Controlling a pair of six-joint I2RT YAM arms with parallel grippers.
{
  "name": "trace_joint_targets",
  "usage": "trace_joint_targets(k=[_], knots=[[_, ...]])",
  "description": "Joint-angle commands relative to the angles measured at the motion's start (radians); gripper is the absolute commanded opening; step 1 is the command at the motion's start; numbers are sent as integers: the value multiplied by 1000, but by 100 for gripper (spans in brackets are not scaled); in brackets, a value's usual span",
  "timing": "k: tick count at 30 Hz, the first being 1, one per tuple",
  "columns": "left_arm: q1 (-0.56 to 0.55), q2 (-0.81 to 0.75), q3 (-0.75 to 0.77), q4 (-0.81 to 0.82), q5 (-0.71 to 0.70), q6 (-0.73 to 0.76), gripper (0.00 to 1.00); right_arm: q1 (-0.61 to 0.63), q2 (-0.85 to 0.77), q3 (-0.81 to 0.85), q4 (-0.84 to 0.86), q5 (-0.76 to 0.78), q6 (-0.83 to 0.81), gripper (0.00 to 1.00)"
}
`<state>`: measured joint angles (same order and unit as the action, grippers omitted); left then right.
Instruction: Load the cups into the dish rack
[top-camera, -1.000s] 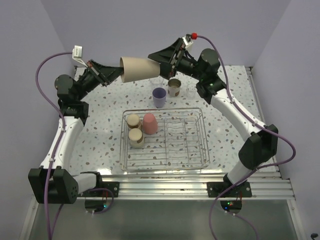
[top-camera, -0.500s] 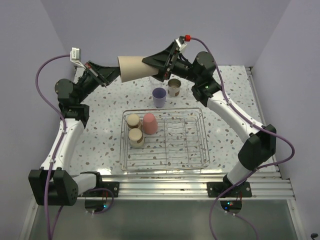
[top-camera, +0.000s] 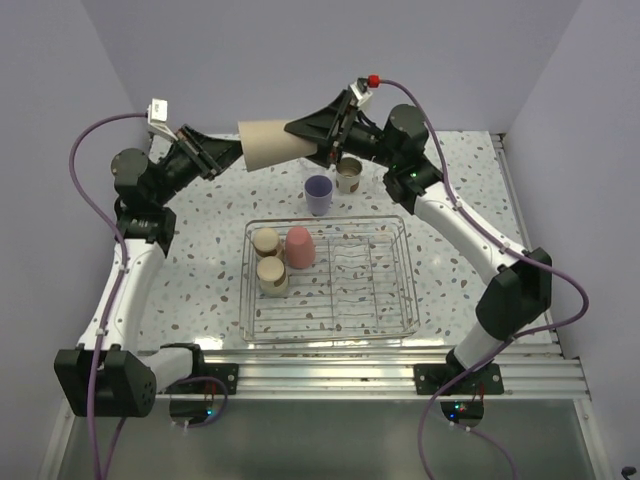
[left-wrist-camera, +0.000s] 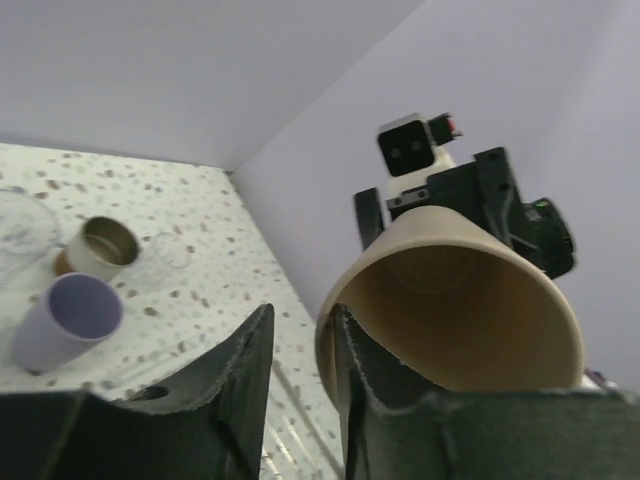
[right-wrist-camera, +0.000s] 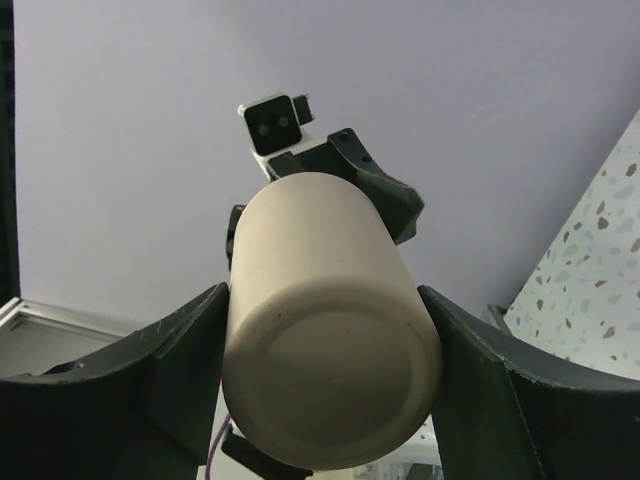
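Note:
The tall tan cup (top-camera: 268, 143) hangs on its side in the air behind the dish rack (top-camera: 411, 285). My right gripper (top-camera: 300, 140) is shut on its closed base (right-wrist-camera: 330, 330), a finger pressed on each side. My left gripper (top-camera: 233, 153) is open at the cup's mouth (left-wrist-camera: 450, 300): one finger sits inside the rim, the other (left-wrist-camera: 235, 370) stands apart from the outer wall. In the rack stand two brown cups (top-camera: 266, 242) (top-camera: 271, 273) and an upside-down pink cup (top-camera: 300, 246). A lavender cup (top-camera: 318, 194) and a brown metallic cup (top-camera: 348, 175) stand on the table behind the rack.
A clear cup (left-wrist-camera: 165, 255) stands beside the metallic cup (left-wrist-camera: 95, 248) and the lavender one (left-wrist-camera: 70, 318); another clear one (left-wrist-camera: 20, 225) shows at the left edge of the left wrist view. Purple walls close the back and sides. The rack's right half holds nothing.
My right gripper moved left onto the tan cup's base and closed on it. My left gripper's jaws have parted from the rim they pinched.

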<state>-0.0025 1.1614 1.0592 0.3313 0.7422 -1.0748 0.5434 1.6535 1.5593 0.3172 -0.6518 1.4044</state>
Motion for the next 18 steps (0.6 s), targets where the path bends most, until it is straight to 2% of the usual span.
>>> trace_joint_targets(k=[1, 2, 4, 5, 7, 8, 10, 11, 12, 15, 16, 17, 18], knots=[[1, -49, 96, -383, -92, 241, 38, -26, -66, -8, -13, -40, -70, 0], [1, -55, 108, -443, -140, 316, 41, -34, -83, -10, -64, -43, -90, 0], [1, -69, 145, -605, -205, 392, 42, -37, -100, 1, -160, -45, -201, 0], [1, -77, 156, -653, -284, 461, 43, -39, -107, 28, -297, -26, -259, 0], [1, -97, 197, -790, -380, 547, 45, -36, -141, 56, -456, 0, -457, 0], [2, -103, 211, -825, -473, 568, 45, -36, -156, 54, -589, 38, -517, 0], [1, -120, 245, -912, -558, 608, 45, -34, -204, 50, -715, 85, -695, 0], [1, -127, 252, -935, -643, 633, 46, -23, -215, 54, -848, 121, -753, 0], [1, -140, 258, -969, -680, 642, 48, -11, -233, 59, -913, 203, -874, 0], [1, -170, 268, -1006, -812, 654, 56, 104, -248, 87, -1131, 383, -1066, 0], [1, -177, 271, -1012, -836, 653, 60, 142, -254, 78, -1164, 496, -1094, 0], [1, -181, 271, -1017, -866, 654, 69, 209, -258, 65, -1202, 533, -1113, 0], [1, -184, 272, -1019, -872, 656, 71, 236, -265, 49, -1211, 569, -1128, 0]])
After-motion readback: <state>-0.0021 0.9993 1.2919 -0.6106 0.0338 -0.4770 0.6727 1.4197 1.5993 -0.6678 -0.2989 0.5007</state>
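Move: Reaching leftward with the beige cup, the right hand has the free rack spot just nearer than the pink cup about 10 cm back, straight below sideways and some 38 cm down. The pink cup stands about 1 cm back and 1 cm left of this hand; the near beige-and-steel cup is 9 cm back, 8 cm left; both are some 37 cm below. From the left hand that spot lies roughly 11 cm back, 11 cm right and 34 cm down. Swinging the cup down towards the rack, the right hand keeps its grip around the base end and sinks some 11 cm, drifting right and then drawing back, while its fingers tip about 50 degrees from level-left to steeply down. Meanwhile the left fingers open wider, come free of the rim and withdraw about 12 cm left and 6 cm down, turning counter-clockwise. ##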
